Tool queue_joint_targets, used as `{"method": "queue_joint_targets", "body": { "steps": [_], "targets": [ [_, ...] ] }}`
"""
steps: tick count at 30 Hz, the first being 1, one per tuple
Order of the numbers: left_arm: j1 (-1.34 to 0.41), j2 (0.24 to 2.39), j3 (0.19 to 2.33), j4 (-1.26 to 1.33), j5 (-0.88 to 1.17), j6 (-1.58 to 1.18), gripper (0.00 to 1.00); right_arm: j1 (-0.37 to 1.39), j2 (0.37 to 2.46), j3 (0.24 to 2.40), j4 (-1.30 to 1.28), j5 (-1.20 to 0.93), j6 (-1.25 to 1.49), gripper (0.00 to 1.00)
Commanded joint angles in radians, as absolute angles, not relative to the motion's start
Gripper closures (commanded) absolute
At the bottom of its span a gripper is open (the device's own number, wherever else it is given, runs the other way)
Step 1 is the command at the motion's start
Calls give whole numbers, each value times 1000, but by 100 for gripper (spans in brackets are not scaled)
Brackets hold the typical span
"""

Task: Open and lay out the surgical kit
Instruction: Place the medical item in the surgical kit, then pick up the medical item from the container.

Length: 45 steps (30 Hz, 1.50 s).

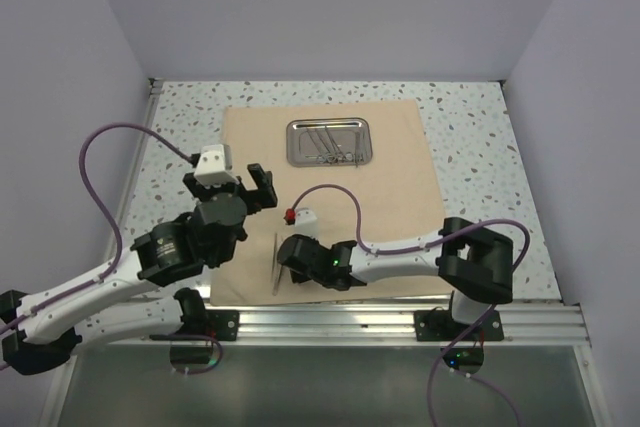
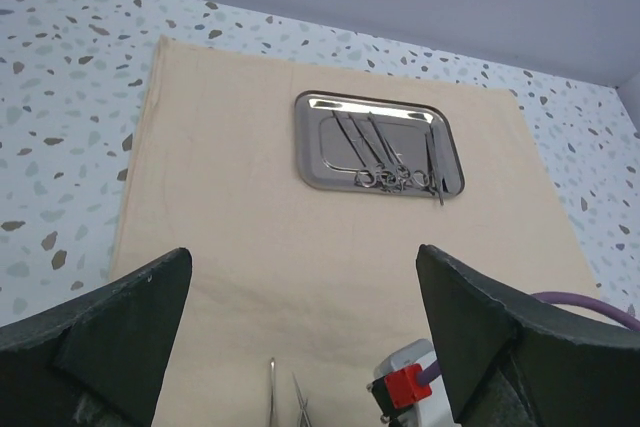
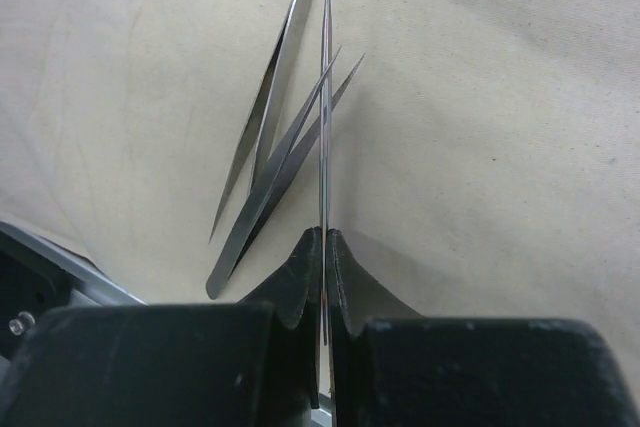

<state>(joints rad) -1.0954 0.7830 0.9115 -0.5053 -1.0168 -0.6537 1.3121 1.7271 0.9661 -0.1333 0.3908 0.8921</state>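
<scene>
The surgical kit's beige cloth point(image 1: 385, 197) point(image 2: 230, 187) point(image 3: 480, 97) lies spread flat on the table. Its shiny steel tray point(image 1: 292, 142) point(image 2: 308, 152) sits on the far part of the cloth, with scissors and forceps point(image 1: 335, 154) point(image 2: 385, 165) in it. My right gripper point(image 1: 284, 253) point(image 3: 326, 233) hangs low over the cloth's near left part, shut on slim tweezers point(image 3: 326, 97) seen edge-on. Two more tweezers point(image 3: 268, 162) point(image 2: 271, 387) lie crossed on the cloth just left of them. My left gripper point(image 1: 230, 187) point(image 2: 303, 257) hovers open above the cloth's left side, holding nothing.
The speckled tabletop point(image 1: 470, 137) borders the cloth at the back, left and right. White walls close in the back and both sides. An aluminium rail point(image 1: 340, 322) runs along the near edge. Purple cables point(image 1: 335, 190) loop over both arms.
</scene>
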Motion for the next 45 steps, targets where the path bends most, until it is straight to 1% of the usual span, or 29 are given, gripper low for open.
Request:
{"method": "queue_joint_targets", "body": {
  "steps": [1, 11, 12, 13, 14, 15, 16, 17, 18, 19, 22, 25, 26, 27, 29, 30, 31, 32, 33, 38, 43, 45],
  "targets": [
    [-1089, 853, 985, -449, -1074, -586, 1, 1325, 1693, 974, -78, 463, 930, 100],
    [-1025, 980, 1095, -400, -1035, -546, 1, 1324, 1802, 1103, -135, 486, 881, 100],
    [-1002, 991, 1104, -399, -1028, -542, 1, 1324, 1807, 1124, -135, 473, 876, 98],
    [-988, 1002, 1114, -394, -1010, -538, 1, 1324, 1818, 1134, -137, 465, 870, 76],
    [-971, 1021, 1133, -391, -994, -525, 1, 1325, 1818, 1141, -138, 457, 864, 62],
    [-935, 1032, 1143, -390, -979, -520, 1, 1324, 1815, 1140, -138, 442, 859, 46],
    [-916, 1041, 1160, -376, -947, -506, 0, 1324, 1795, 1132, -137, 442, 858, 27],
    [-901, 1060, 1166, -367, -933, -496, 1, 1325, 1778, 1109, -138, 443, 859, 20],
    [-881, 1071, 1172, -356, -928, -486, 1, 1325, 1758, 1094, -147, 463, 861, 9],
    [-873, 1081, 1184, -333, -922, -468, 1, 1324, 1709, 1077, -156, 474, 861, 6],
    [-854, 1137, 1210, -258, -902, -411, 1, 1324, 1620, 1013, -199, 527, 856, 5],
    [-835, 1225, 1267, -198, -865, -371, 0, 1324, 1468, 937, -250, 590, 851, 4],
    [-828, 1288, 1290, -193, -859, -370, 0, 1325, 1429, 902, -270, 613, 853, 4],
    [-809, 1322, 1310, -187, -848, -368, 0, 1325, 1331, 884, -293, 644, 854, 4],
    [-784, 1427, 1369, -158, -783, -351, 0, 1324, 1231, 839, -372, 737, 857, 4],
    [-758, 1468, 1391, -149, -763, -344, 0, 1325, 1142, 828, -427, 765, 856, 4],
    [-744, 1509, 1417, -138, -740, -339, 0, 1324, 1093, 816, -452, 791, 856, 2],
    [-730, 1598, 1471, -135, -730, -333, 1, 1324, 1053, 798, -475, 822, 853, 2],
    [-709, 1642, 1498, -133, -721, -330, 1, 1322, 973, 789, -497, 865, 850, 2],
    [-652, 1932, 1694, -140, -649, -328, 2, 1310, 847, 772, -580, 933, 790, 2],
    [-612, 2111, 1840, -166, -624, -348, 4, 1244, 845, 801, -626, 891, 732, 2],
    [-601, 2166, 1861, -179, -624, -360, 5, 1211, 831, 804, -624, 871, 719, 2]
  ]
}}
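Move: The right hand, holding tweezers, is about 7 cm to the right of and 3 cm short of their laying spot, some 2 cm above it. Loose tweezers lie 5 cm left and 3 cm ahead of this hand, crossed tweezers 4 cm left and 1 cm ahead. From the empty left hand the tray is about 31 cm ahead, 17 cm right and 28 cm below, its scissors near the middle, a slim tool 8 cm right of them. Leftward about 3 cm goes the right hand, opening wide to let go of the tweezers beside the other two, then it draws off right some 23 cm, rising about 15, fingertips tilting up. Forward 30 cm and right 12 goes the open left hand, first climbing slightly, then dropping some 17 cm towards the tray, fingertips dipping, left side rolling up. ##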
